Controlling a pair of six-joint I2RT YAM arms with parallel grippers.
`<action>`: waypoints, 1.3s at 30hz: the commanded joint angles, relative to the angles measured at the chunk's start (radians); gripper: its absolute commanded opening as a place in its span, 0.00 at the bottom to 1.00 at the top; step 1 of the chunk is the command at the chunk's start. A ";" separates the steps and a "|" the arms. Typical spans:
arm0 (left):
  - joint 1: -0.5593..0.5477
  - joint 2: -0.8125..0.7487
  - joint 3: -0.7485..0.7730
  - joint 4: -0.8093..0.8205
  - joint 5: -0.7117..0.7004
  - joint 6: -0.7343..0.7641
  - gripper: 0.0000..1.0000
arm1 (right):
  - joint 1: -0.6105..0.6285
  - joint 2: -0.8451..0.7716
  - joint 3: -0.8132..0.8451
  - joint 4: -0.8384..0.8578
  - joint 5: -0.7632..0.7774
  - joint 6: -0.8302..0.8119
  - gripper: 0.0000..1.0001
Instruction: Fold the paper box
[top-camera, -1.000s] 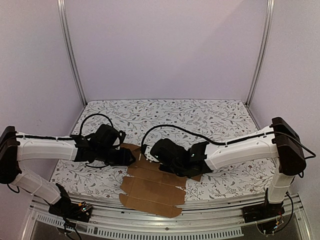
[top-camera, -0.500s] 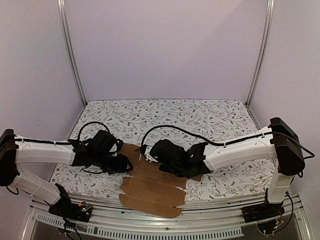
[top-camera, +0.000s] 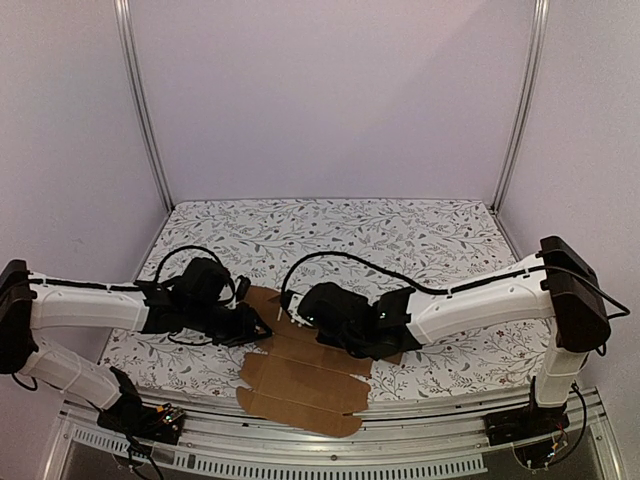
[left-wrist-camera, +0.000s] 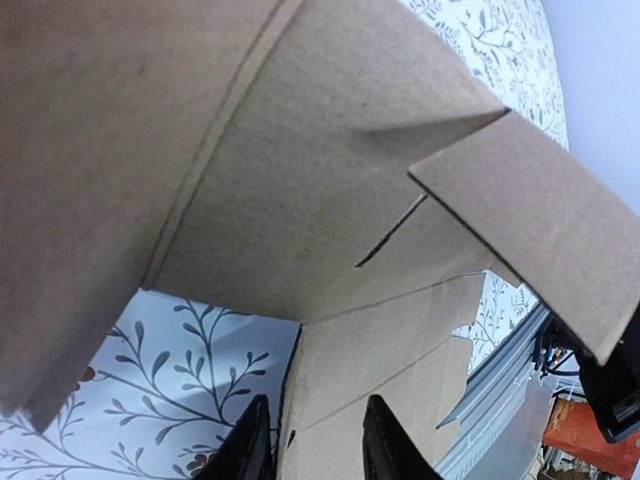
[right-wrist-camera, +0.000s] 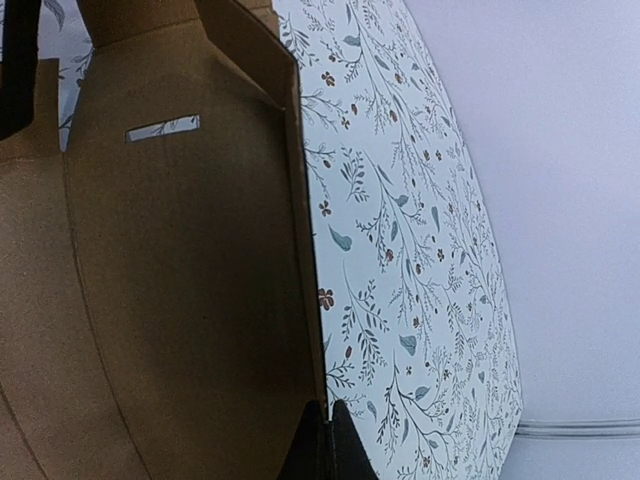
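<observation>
The paper box (top-camera: 305, 385) is a flat brown die-cut sheet lying at the near middle of the table, its front panels reaching over the front edge. My left gripper (top-camera: 258, 328) is low at the sheet's left edge. In the left wrist view its fingers (left-wrist-camera: 250, 445) stand apart, one over the cloth and one over the paper box (left-wrist-camera: 300, 180), with a raised flap (left-wrist-camera: 540, 215) close to the camera. My right gripper (right-wrist-camera: 327, 430) is shut on the thin right edge of a lifted panel of the paper box (right-wrist-camera: 180, 300). From above, the right gripper (top-camera: 303, 318) sits over the sheet's far part.
A floral tablecloth (top-camera: 400, 240) covers the table. An aluminium rail (top-camera: 420, 430) runs along the front edge, with frame posts (top-camera: 145, 110) at the back corners. Cables loop off both wrists. Something orange (left-wrist-camera: 600, 440) lies below the front edge.
My left gripper has moved slightly nearer along the sheet's left edge, and its fingers have come closer together. The right gripper has stayed shut in place.
</observation>
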 joint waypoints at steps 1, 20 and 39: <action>0.010 -0.043 0.002 0.025 0.042 -0.016 0.27 | 0.023 0.017 -0.007 0.030 0.019 0.020 0.00; 0.001 -0.032 -0.007 0.055 0.065 -0.047 0.06 | 0.061 0.038 -0.001 0.065 0.064 0.007 0.00; -0.047 0.012 -0.016 0.090 0.034 -0.064 0.01 | 0.061 0.032 -0.013 0.071 0.073 0.004 0.00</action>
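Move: The box's small tab, sticking out at the left end of the raised panel's top edge, lies about 5 cm to the right of the left hand, some 4 cm above it and 2 cm ahead. The end flap stands about 5 cm ahead of that hand and 3 cm above; the near panels lie about 11 cm back, 7 cm right and 5 cm below. From the right hand, already pinching the panel's edge, the tab is roughly 9 cm left and 2 cm below. Keeping its pinch on the raised panel's top edge, the right hand draws it about 1.5 cm back and slightly less to the left, then holds still. The left hand shuts its part-open fingers completely while rising 2 cm, then eases about 2 cm right and sinks 1 cm with a slight roll, bringing the closed tips in close against the small tab. ##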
